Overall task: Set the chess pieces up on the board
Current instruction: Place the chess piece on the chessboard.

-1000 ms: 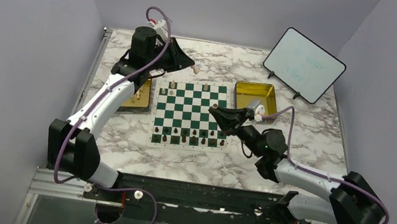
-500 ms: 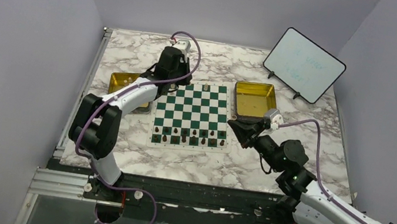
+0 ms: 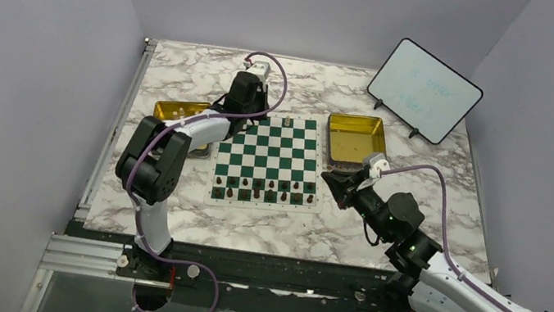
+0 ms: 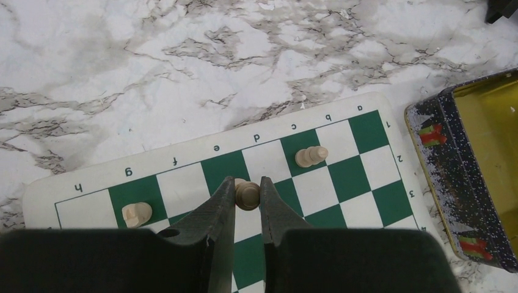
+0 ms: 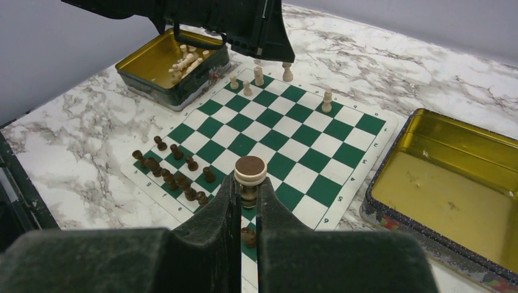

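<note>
The board (image 3: pixel 267 155) lies mid-table, green and white. Dark chess pieces (image 3: pixel 264 189) fill its near rows, and a few cream ones (image 3: pixel 287 119) stand on its far rows. My left gripper (image 3: pixel 250 121) hangs over the far left part of the board, shut on a cream piece (image 4: pixel 247 194) above the squares. Other cream pieces (image 4: pixel 310 156) stand on either side of it. My right gripper (image 3: pixel 326 177) sits at the board's near right edge, shut on a piece (image 5: pixel 250 177) whose round brown-felted base (image 5: pixel 250 166) faces the camera.
A gold tray (image 3: pixel 173 110) left of the board holds several cream pieces (image 5: pixel 180 61). A second gold tray (image 3: pixel 355 137) stands right of the board, its rim (image 5: pixel 379 207) close to my right gripper. A small whiteboard (image 3: pixel 424 89) stands at the back right.
My left gripper has come down low above the board's far rows. My right gripper has drawn back from over the board to its right edge.
</note>
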Robot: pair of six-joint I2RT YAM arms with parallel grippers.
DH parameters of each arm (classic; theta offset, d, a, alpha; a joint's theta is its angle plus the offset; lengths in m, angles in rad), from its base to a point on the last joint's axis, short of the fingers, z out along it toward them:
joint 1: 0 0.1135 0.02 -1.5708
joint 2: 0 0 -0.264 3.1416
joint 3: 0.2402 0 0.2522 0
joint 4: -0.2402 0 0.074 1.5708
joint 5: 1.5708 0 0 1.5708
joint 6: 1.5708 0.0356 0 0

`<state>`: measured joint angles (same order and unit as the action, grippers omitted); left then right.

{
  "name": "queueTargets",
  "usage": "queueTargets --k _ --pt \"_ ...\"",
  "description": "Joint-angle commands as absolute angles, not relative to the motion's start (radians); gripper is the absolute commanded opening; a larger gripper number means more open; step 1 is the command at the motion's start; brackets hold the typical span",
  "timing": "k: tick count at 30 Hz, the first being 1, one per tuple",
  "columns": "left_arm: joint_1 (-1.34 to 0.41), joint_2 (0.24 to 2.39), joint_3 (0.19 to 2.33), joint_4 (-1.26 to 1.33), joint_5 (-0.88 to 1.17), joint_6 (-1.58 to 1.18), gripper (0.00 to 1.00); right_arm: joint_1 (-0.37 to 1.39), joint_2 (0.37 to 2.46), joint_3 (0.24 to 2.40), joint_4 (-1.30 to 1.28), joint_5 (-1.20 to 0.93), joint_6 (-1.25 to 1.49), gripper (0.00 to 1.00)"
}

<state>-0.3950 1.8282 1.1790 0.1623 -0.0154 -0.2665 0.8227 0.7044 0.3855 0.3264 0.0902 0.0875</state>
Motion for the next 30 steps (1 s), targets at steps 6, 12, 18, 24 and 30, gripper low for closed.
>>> queueTargets --k 6,12,18,24,30 --pt "-0.411 1.926 1.230 0.274 0.058 -0.275 0.02 0.817 0.721 0.414 0.298 0.123 0.054 0.08" --pt "-0.431 1.973 1.256 0.279 0.072 -0.281 0.02 0.818 0.728 0.413 0.298 0.131 0.042 0.07" --pt "-0.449 1.984 1.247 0.295 0.051 -0.272 0.02 0.818 0.727 0.407 0.302 0.137 0.033 0.07" --pt "-0.451 1.998 1.244 0.303 0.034 -0.270 0.04 0.817 0.727 0.406 0.301 0.142 0.020 0.08" --pt "-0.453 2.006 1.247 0.302 0.015 -0.251 0.04 0.818 0.723 0.408 0.299 0.147 0.015 0.08"
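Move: The left hand, already holding a white chess piece, has the empty d1 square about 3 cm to its right, 1 cm ahead and roughly 8 cm below. The white piece on c1 stands some 7 cm to the hand's right and 1 cm ahead; the white piece on g1 is about 7 cm to its left and 1 cm ahead, both about 6 cm lower. From the right hand, d1 is around 26 cm ahead, 14 cm left and 18 cm down. The left hand carries its white piece down and to the right, about 4 cm each way, towards d1 and in beside the piece on c1, while the wrist turns clockwise by some 5 degrees. It sinks first, then slides right as it goes on down, pauses almost level, and finally sinks nearly another centimetre straight down over the far rank, the fingers keeping their pinch on the piece throughout. ##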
